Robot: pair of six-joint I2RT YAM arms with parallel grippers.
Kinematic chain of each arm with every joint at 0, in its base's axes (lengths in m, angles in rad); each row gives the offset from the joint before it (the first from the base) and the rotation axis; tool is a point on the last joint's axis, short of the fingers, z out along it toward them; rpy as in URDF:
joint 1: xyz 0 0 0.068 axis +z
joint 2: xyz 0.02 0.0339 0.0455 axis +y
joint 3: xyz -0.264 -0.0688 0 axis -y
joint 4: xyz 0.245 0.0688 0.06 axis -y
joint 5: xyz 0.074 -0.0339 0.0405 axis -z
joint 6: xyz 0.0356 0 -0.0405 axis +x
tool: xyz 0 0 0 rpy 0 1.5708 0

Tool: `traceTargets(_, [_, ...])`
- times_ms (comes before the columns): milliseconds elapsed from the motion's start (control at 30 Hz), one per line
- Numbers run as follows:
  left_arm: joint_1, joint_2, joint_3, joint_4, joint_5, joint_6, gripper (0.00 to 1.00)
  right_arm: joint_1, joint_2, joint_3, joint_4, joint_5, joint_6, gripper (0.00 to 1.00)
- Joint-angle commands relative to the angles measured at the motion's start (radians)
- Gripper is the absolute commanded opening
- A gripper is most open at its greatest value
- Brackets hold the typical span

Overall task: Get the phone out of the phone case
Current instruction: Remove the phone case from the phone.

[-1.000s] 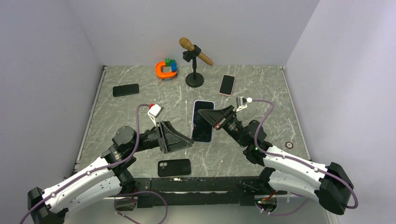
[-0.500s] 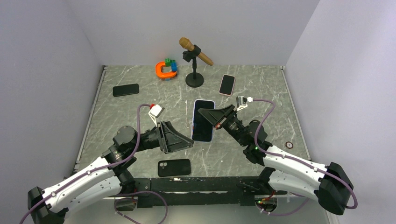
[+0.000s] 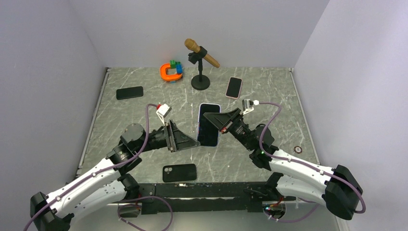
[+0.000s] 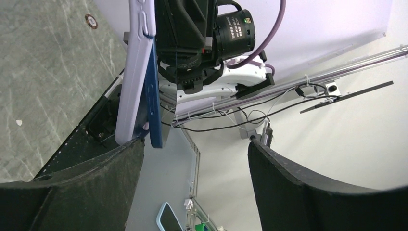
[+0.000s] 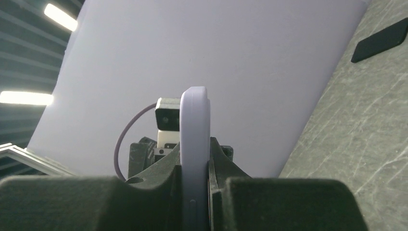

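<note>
My right gripper (image 3: 217,126) is shut on the lavender phone case (image 3: 208,123) and holds it flat, screen up, above the table's middle. In the right wrist view the case edge (image 5: 195,139) stands upright between the pads of that gripper (image 5: 195,192). My left gripper (image 3: 192,142) is open, with its fingertips at the case's lower left corner. In the left wrist view the case (image 4: 137,72) shows side-on, and the phone's blue edge (image 4: 155,101) stands slightly apart from it at the lower end, just above my left finger (image 4: 82,187). The space in the left gripper (image 4: 195,159) is empty.
On the table lie a black phone (image 3: 130,92) at far left, a pink-cased phone (image 3: 234,87) at far right and a black phone (image 3: 179,172) near the front edge. A microphone on a stand (image 3: 200,57) and an orange and blue toy (image 3: 172,70) stand at the back. A small ring (image 3: 298,149) lies at right.
My left arm has moved forward and a little down, bringing its open gripper closer to the case's lower corner. My right gripper still holds the case in the same place.
</note>
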Motion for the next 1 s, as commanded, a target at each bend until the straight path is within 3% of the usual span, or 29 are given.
traceTargets(0, [0.044,0.069,0.026,0.084,-0.018,-0.002,0.80,0.021,0.001,0.020,0.137,-0.159,0.058,0.00])
traceTargets(133, [0.043,0.127,0.062,0.172,0.041,-0.016,0.71,0.033,0.056,0.043,0.102,-0.225,0.031,0.00])
traceTargets(367, [0.053,0.159,0.101,0.169,0.070,0.008,0.48,0.053,0.252,0.193,0.124,-0.493,-0.001,0.00])
traceTargets(500, [0.086,0.154,0.101,0.153,0.080,0.005,0.22,0.059,0.231,0.228,-0.025,-0.489,-0.089,0.03])
traceTargets(600, [0.119,0.119,0.109,0.061,0.042,-0.004,0.00,0.056,0.128,0.195,-0.166,-0.385,-0.151,0.41])
traceTargets(700, [0.142,0.069,0.120,-0.018,-0.028,-0.027,0.00,0.059,0.035,0.186,-0.379,-0.209,-0.215,0.75])
traceTargets(800, [0.165,0.017,0.112,-0.034,-0.082,-0.085,0.00,0.063,-0.036,0.084,-0.293,-0.134,-0.189,0.87])
traceTargets(967, [0.187,-0.067,0.103,-0.066,-0.160,-0.177,0.00,0.062,-0.065,-0.001,-0.140,-0.154,-0.176,0.90])
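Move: The phone, sprung partly out of its lavender case at the near end, is held screen-up by the right gripper; its middle is about 7 cm ahead of the open left hand, 5 cm right and 2 cm below. From the right hand the phone's middle is roughly 2 cm back, and the left gripper, where it is going, about 9 cm back and 5 cm left. The black piece on the table lies 3 cm back and 8 cm left of the left hand, some 30 cm lower. The right hand carries the phone and case about 5 cm left, dipping and turning counter-clockwise as it goes, while the left hand sinks some 2 cm and edges forward to meet the near end, then closes its fingers on the bare blue edge of the phone, with the lavender case lip left outside the lower finger. Once the left has its pinch, the right hand opens wide, lets go and backs off about 4 cm towards the base and 3 cm right, sinking, as the left carries the phone some 4 cm forward, a little left and up, swinging counter-clockwise about 15 degrees. ##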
